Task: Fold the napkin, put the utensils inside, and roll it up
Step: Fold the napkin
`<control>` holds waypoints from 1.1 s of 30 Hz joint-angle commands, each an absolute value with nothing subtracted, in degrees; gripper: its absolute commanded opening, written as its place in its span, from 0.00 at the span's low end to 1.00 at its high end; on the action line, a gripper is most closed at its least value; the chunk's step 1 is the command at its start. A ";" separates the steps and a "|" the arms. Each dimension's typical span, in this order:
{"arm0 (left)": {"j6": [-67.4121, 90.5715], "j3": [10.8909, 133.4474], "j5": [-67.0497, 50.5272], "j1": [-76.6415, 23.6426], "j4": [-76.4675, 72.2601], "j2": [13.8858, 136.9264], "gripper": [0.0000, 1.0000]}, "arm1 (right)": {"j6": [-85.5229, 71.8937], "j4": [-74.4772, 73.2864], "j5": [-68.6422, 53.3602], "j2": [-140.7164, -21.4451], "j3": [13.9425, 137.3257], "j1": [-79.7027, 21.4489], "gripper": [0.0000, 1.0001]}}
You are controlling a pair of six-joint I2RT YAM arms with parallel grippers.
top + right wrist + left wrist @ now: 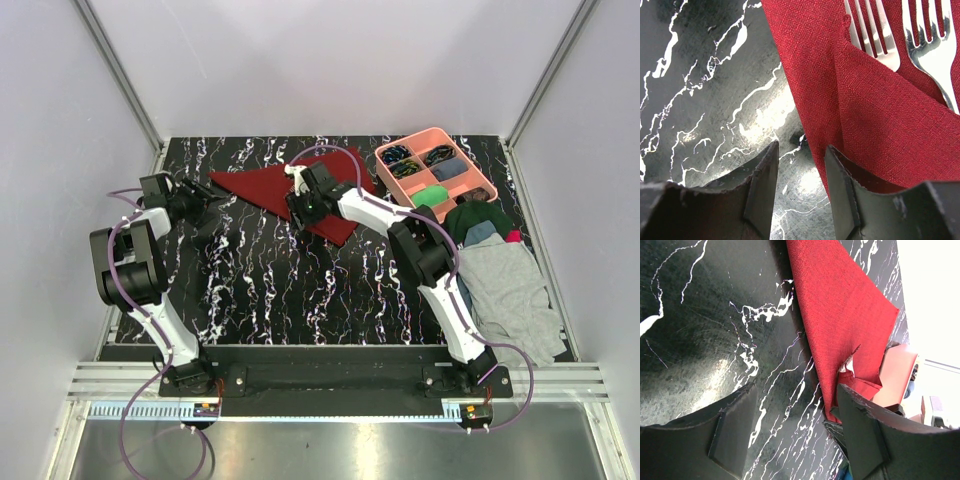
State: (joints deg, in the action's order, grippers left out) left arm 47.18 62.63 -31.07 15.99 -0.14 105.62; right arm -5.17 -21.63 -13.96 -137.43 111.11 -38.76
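Note:
The maroon napkin lies folded into a triangle at the back of the marbled table. In the right wrist view its folded flap covers the handles of two silvery forks, the utensils, and their heads show. My right gripper is open at the napkin's edge. Bare table lies between its fingers, and its right finger is against the cloth. My left gripper is open near the napkin's left tip, with only table in the gap and the red cloth beside its right finger.
A pink compartment tray holding small items stands at the back right and also shows as a pink tray in the left wrist view. A pile of grey, green and blue clothes lies along the right side. White walls enclose the table.

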 commanded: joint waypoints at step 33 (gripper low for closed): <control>49.13 60.03 -33.75 15.82 -4.92 103.98 0.66 | 6.94 -32.44 -2.98 -141.60 115.76 -43.50 0.00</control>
State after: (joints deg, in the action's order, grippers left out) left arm 49.41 61.89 -32.84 15.97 -2.11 105.62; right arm 4.84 -28.93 -1.65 -141.64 119.48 -41.45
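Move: The stretch of the napkin's near edge to grip lies just off the right fingertips: about 2 cm ahead, 1 cm to the right and 1 cm below. The fork heads on the napkin are some 9 cm ahead and 3 cm left of that hand, the folded flap about 6 cm ahead and 5 cm right, both about 2 cm lower. From the left hand, the edge is roughly 22 cm right, 2 cm back and 7 cm below. Ease the right gripper forward about 1.5 cm onto the napkin's near edge, drifting slightly right and down, one finger on the bare-table side and the other on the cloth side. Tip the fingers some 15 degrees steeper as you go, then close them fully from half open and pinch the edge. ##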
